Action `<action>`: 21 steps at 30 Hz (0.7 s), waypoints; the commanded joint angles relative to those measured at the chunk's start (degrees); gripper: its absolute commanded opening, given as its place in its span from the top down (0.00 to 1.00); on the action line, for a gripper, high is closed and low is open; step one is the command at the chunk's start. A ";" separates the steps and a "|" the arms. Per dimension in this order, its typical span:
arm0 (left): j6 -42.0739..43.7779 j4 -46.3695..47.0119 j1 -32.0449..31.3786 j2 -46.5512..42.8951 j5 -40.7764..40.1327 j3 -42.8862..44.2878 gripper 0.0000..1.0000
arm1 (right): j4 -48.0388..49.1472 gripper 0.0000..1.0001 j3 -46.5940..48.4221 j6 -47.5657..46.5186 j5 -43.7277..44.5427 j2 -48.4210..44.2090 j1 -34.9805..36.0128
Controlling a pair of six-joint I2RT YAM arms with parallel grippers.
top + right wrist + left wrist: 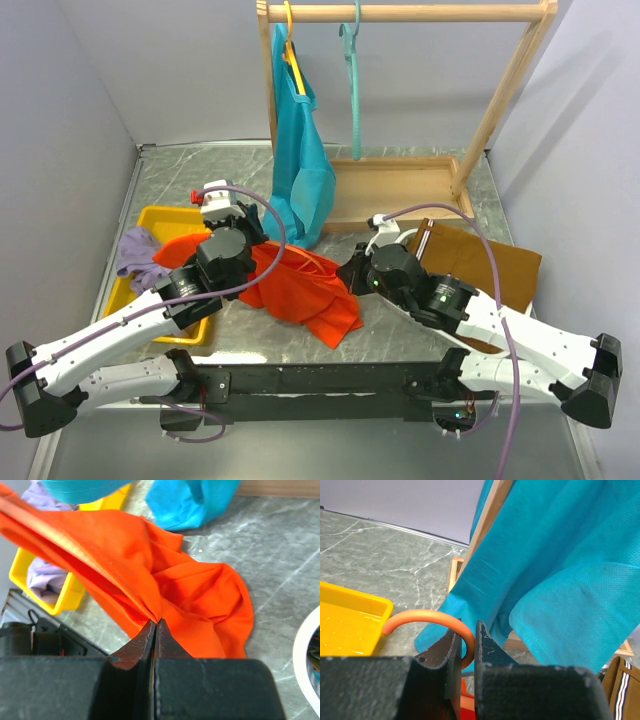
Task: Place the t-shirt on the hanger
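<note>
The orange-red t-shirt hangs between the two arms, one edge lifted and stretched taut. My right gripper is shut on that edge, the fabric pinched at its tips, with the t-shirt spreading out beyond. My left gripper is shut on the curved hook of the orange hanger. The hook arcs up and to the left of the jaws. In the top view the left gripper sits over the t-shirt's middle, and most of the hanger is hidden by cloth.
A teal-blue t-shirt hangs from the wooden rack, close beyond the left gripper. A teal hanger hangs beside it. A yellow tray holding a lilac cloth stands at the left. A brown garment lies at the right.
</note>
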 commanded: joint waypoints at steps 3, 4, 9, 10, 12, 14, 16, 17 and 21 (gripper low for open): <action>3.21 3.99 0.12 -1.32 2.24 1.46 0.99 | -2.90 1.00 7.51 -2.58 -1.20 2.66 0.73; 3.30 4.17 -0.15 -1.32 2.94 1.46 0.99 | -3.34 1.00 9.27 -3.28 -1.20 3.28 0.73; 4.62 7.51 -3.74 -2.55 2.51 -0.30 0.99 | -4.13 1.00 21.74 -5.39 -5.15 8.82 0.82; 4.62 7.95 -4.19 -2.73 2.59 -0.48 0.99 | -4.65 1.00 23.25 -5.74 -6.03 9.61 0.82; 4.53 8.48 -5.24 -3.52 2.86 -0.30 0.99 | -5.45 1.00 27.45 -6.09 -6.65 12.07 0.82; 4.36 8.48 -5.51 -4.05 4.00 0.31 0.99 | -6.15 1.00 29.76 -6.45 -7.96 13.74 0.82; 3.31 8.04 -5.51 -4.40 5.31 1.01 0.99 | -6.68 1.00 32.66 -6.71 -8.85 14.62 0.90; 2.60 6.82 -5.51 -4.49 5.93 2.50 0.99 | -7.20 1.00 33.80 -6.88 -9.02 15.50 1.08; 2.50 6.45 -5.51 -8.51 7.34 5.67 0.99 | -9.58 1.00 40.56 -7.76 -9.64 16.38 1.35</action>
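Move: The orange hanger, held at the hook by the left hand, has its body about 8 cm to that hand's right, 3 cm back and 8 cm lower. From the right hand, which pinches the T-shirt's edge, that body lies some 10 cm left, 4 cm ahead and 5 cm up. The blue garment's hem hangs about 14 cm ahead and 9 cm left of the right hand, roughly level; the white basket sits about 27 cm right, 3 cm ahead and 15 cm below. Up, and then leftward as well, the right hand draws the pinched edge of the orange T-shirt towards the hanger's hook, rising about 14 cm and going 7 cm left, its shut fingers keeping their grip. The left hand keeps hold of the hook and eases up some 4 cm, slightly back and right, turning about 10 degrees clockwise. ##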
